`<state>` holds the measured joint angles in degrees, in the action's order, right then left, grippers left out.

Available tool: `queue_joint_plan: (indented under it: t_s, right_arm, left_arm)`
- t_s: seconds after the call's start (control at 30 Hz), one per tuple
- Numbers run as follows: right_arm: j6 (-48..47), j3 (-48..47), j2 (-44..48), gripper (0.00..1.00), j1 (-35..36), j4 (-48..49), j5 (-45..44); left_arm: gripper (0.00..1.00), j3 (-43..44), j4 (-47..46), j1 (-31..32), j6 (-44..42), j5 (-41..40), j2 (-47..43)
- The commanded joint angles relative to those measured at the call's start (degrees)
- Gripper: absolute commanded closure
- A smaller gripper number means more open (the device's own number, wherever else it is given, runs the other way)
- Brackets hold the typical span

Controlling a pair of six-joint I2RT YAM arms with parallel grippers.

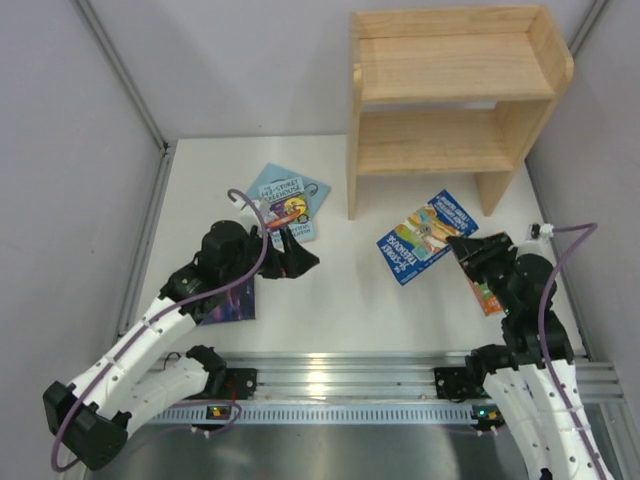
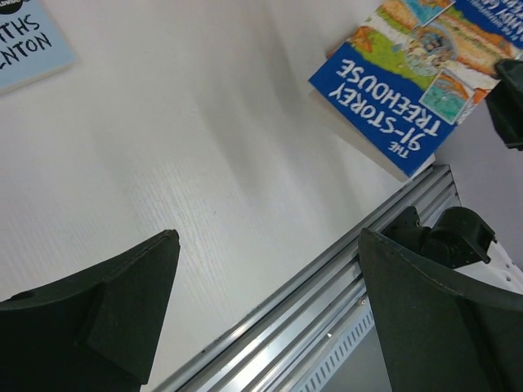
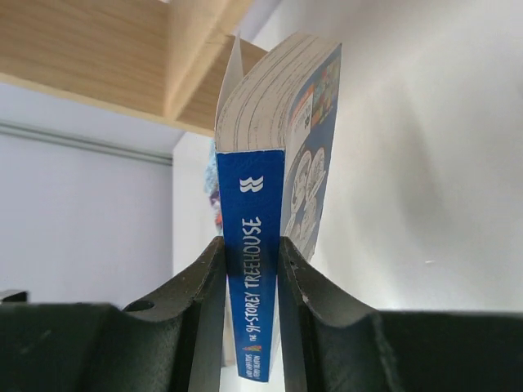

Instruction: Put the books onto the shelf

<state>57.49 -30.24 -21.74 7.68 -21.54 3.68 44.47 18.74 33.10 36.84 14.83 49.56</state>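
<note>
My right gripper point(image 1: 466, 248) point(image 3: 252, 255) is shut on the spine of the blue "91-Storey Treehouse" book point(image 1: 424, 238) point(image 3: 250, 245), whose cover faces up just in front of the wooden shelf point(image 1: 450, 100). The pages fan open at the far end. An orange book point(image 1: 488, 298) lies under my right arm. Two light blue books point(image 1: 285, 200) overlap at the table's middle left, one with a purple picture. A dark purple book point(image 1: 232, 300) lies under my left arm. My left gripper point(image 1: 300, 258) point(image 2: 270, 302) hangs open over bare table, holding nothing.
The shelf point(image 3: 98, 57) has two bare levels and side panels, standing at the back right. An aluminium rail point(image 1: 340, 375) point(image 2: 327, 278) runs along the near table edge. Grey walls close in on the left and right.
</note>
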Motion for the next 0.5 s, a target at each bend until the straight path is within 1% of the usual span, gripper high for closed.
queue_joint_plan:
  t_s: [0.0, 0.07, 0.1, 0.17, 0.2, 0.23, 0.27, 0.3, 0.37, 0.4, 0.47]
  right_arm:
    - [1.7, -11.9, 0.0, 1.00, -0.7, 3.7, 3.4]
    - [2.3, -15.9, -1.8, 1.00, -0.7, 3.7, 3.9]
    - [2.3, -20.7, -2.9, 1.00, -0.7, 3.7, 4.1]
    - [2.3, -25.7, -6.8, 1.00, -0.8, 3.6, 4.4]
    - [2.2, -30.8, -8.2, 1.00, -0.7, 3.5, 4.2]
    - [2.2, -33.5, -11.3, 1.00, -0.7, 3.6, 4.0]
    - [2.0, -36.0, -13.0, 1.00, -0.7, 3.7, 2.8]
    - [1.7, -41.2, -14.6, 1.00, -0.8, 3.8, 2.1]
    - [1.2, -46.6, -20.3, 1.00, -0.7, 4.0, -0.3]
    - [1.0, -51.3, -22.3, 1.00, -0.8, 4.4, -1.1]
    - [1.1, -55.3, -27.9, 1.00, -0.7, 6.6, -3.1]
  left_arm:
    - [0.04, 3.2, 1.6, 0.1, -1.5, -1.4, -1.9]
    - [0.04, 4.3, 2.3, 0.1, -1.5, -1.5, -2.6]
    - [0.04, 4.6, 2.4, 0.1, -1.6, -1.4, -2.7]
    - [0.04, 5.4, 3.1, 0.1, -1.6, -1.5, -3.3]
    - [0.04, 5.6, 3.1, 0.1, -1.7, -1.5, -3.5]
    - [0.04, 6.2, 3.8, 0.1, -1.7, -1.9, -3.9]
    - [0.04, 6.7, 4.3, 0.2, -1.5, -2.6, -3.9]
    - [0.04, 6.9, 4.7, 0.1, -1.3, -3.6, -4.1]
    - [0.04, 7.4, 4.7, 0.1, -1.4, -3.7, -4.7]
    - [0.04, 7.5, 4.7, 0.1, -1.2, -3.5, -4.9]
    - [0.03, 7.7, 4.7, 0.2, -1.1, -2.7, -5.3]
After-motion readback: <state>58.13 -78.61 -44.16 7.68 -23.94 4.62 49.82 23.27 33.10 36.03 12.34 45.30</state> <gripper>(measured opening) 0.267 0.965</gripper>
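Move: The right hand already holds the blue 91-Storey book. The upper shelf board it is bound for has its middle about 23 cm ahead, 3 cm to the left and some 16 cm above. The lower shelf board lies in the same direction but some 6 cm below the hand; the orange book lies on the table about 2 cm ahead, 15 cm right and 16 cm down. From the left hand, the upper board is roughly 25 cm ahead, 30 cm right and 16 cm up. Nearly straight up, and fast, the right hand carries the blue book about 28 cm in front of the shelf, keeping its grip on the spine edge. The wrist tips back by over 20 degrees on the way, so the fingers go from pointing slightly down to slightly up. The left hand, empty and open, rises some 5 cm. ##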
